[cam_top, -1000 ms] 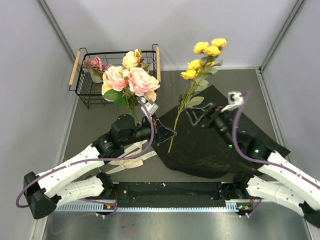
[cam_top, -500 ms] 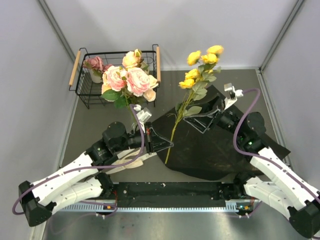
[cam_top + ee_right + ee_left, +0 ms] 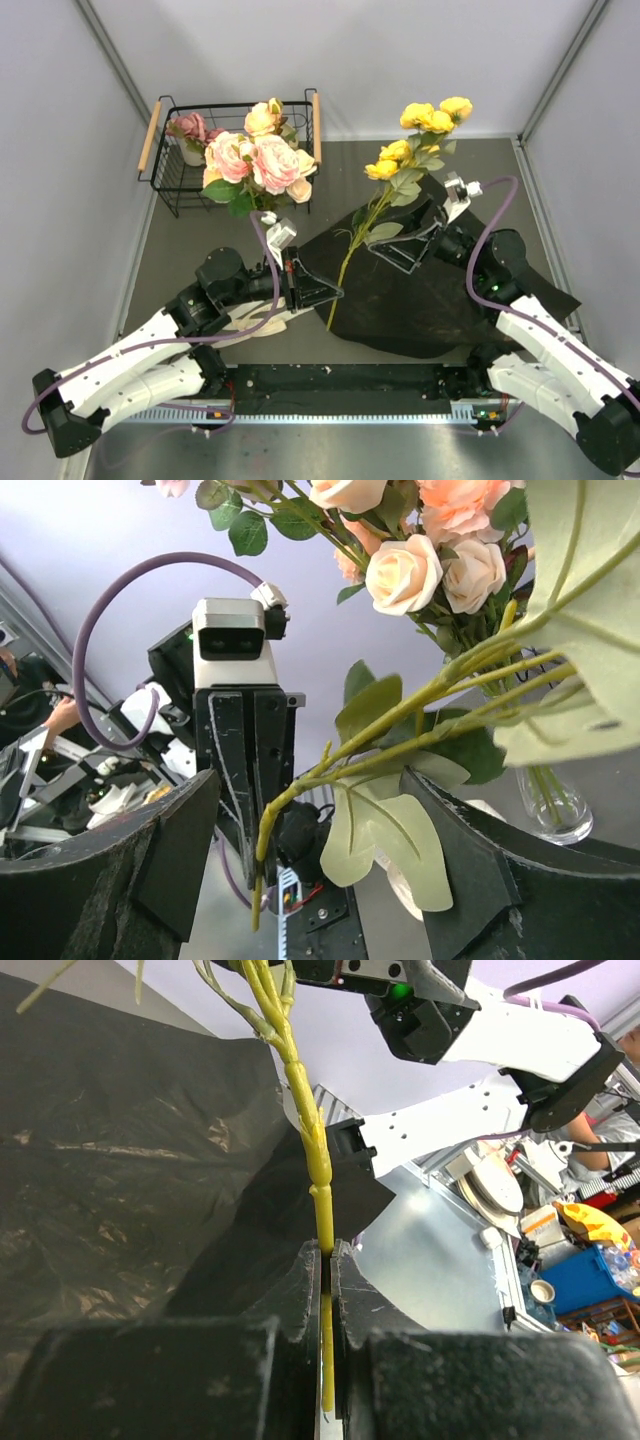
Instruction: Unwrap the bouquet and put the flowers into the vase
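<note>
A yellow-flowered stem [image 3: 372, 215] stands tilted over the unwrapped black paper [image 3: 440, 300], its blooms [image 3: 430, 118] at the top. My left gripper [image 3: 325, 290] is shut on the stem's lower end [image 3: 322, 1210], which sits pinched between its fingers [image 3: 300, 1290]. My right gripper [image 3: 397, 245] is open around the stem's leafy middle, and a pale leaf [image 3: 400, 845] hangs between its fingers [image 3: 170, 860]. The clear vase [image 3: 552, 805] holds the pink and peach flowers [image 3: 255, 160]. In the top view the left arm hides the vase.
A black wire basket [image 3: 170, 185] with wooden handles stands at the back left, with a mauve bloom [image 3: 188, 128] in it. The cream ribbon [image 3: 250, 325] lies under the left arm. Grey walls close in both sides.
My right gripper has moved in around the yellow stem and narrowed its jaws. The left arm drew back a little with the stem, and the yellow blooms swung right.
</note>
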Available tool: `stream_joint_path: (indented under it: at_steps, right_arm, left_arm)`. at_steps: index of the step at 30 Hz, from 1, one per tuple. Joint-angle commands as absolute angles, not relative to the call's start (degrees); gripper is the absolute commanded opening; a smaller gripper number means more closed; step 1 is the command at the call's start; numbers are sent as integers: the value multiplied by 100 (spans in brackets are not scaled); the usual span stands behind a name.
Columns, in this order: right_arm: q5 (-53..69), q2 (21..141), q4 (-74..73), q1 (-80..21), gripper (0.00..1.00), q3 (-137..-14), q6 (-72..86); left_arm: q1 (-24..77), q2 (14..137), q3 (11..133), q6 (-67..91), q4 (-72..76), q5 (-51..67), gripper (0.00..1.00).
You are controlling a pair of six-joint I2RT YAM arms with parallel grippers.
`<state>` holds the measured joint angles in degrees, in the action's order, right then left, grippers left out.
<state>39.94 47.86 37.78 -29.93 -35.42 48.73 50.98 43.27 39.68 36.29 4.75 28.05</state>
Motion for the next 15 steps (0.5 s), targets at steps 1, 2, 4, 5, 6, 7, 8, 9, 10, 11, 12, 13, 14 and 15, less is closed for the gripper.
stream_joint_path:
  at_steps: [1,2,4,5,6,7,8,9,10,11,12,13,14,15]
  right_arm:
    - [3885,4895,3973,-2944,73,-3752,5071]
    - [3833,4939,3999,-2936,72,-3788,5080]
    - [3806,5062,4148,-2909,64,-3884,5115]
    - [3814,5097,4235,-2900,62,-3911,5185]
    - [3832,5193,4384,-2866,59,-3929,5238]
    - [3858,5238,4499,-2839,57,-3946,5369]
    - [3928,5282,4613,-2821,50,-3955,5431]
    - [3981,5343,4840,-2795,46,-3946,5493]
    - [4008,5361,4947,-2760,42,-3903,5632]
    - [4077,5379,5053,-2742,36,-3876,5712]
    - [4139,5396,5193,-2733,33,-3850,5774]
    - [4183,5405,5455,-2699,31,-3771,5896]
    - [4236,5405,5571,-2698,29,-3744,5950]
    - [4254,5405,5642,-2707,29,-3718,5994]
  left_arm:
    - [5098,4403,3982,3603,966,3260,0]
    - [5098,4421,3981,3604,967,3417,0]
    - [5098,4421,3955,3586,967,3524,0]
    - [5098,4421,3929,3569,984,3577,0]
    - [5098,4395,3920,3551,984,3655,0]
    - [5098,4386,3903,3507,950,3674,0]
    - [5098,4360,3911,3489,801,3648,0]
    - [5098,4298,3902,3472,774,3587,0]
    - [5098,4272,3859,3446,773,3569,0]
    - [5098,4237,3841,3428,765,3542,0]
    - [5098,4193,3832,3410,678,3498,0]
    - [5098,4184,3841,3358,642,3437,0]
    - [5089,4175,3841,3323,607,3419,0]
    - [5089,4192,3867,3270,467,3419,0]
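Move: The leafy upper stem of the yellow flowers crosses in front of the right gripper's open fingers, roughly 4 cm ahead, 5 cm to its left and 2 cm higher. The yellow blooms are about 19 cm ahead, 4 cm right and 12 cm up. The left gripper, pinching the bare stem, sits around 14 cm left, 7 cm back and 6 cm lower. From the left gripper, that leafy part is some 11 cm ahead, 9 cm right and 8 cm up. Keep the lower stem pinched in the left gripper, easing it back about 1.5 cm and slightly down with a small clockwise turn. Meanwhile bring the right gripper forward some 2 cm towards the leafy upper stems, and close its wide-open fingers to about a third around stems and leaves. ##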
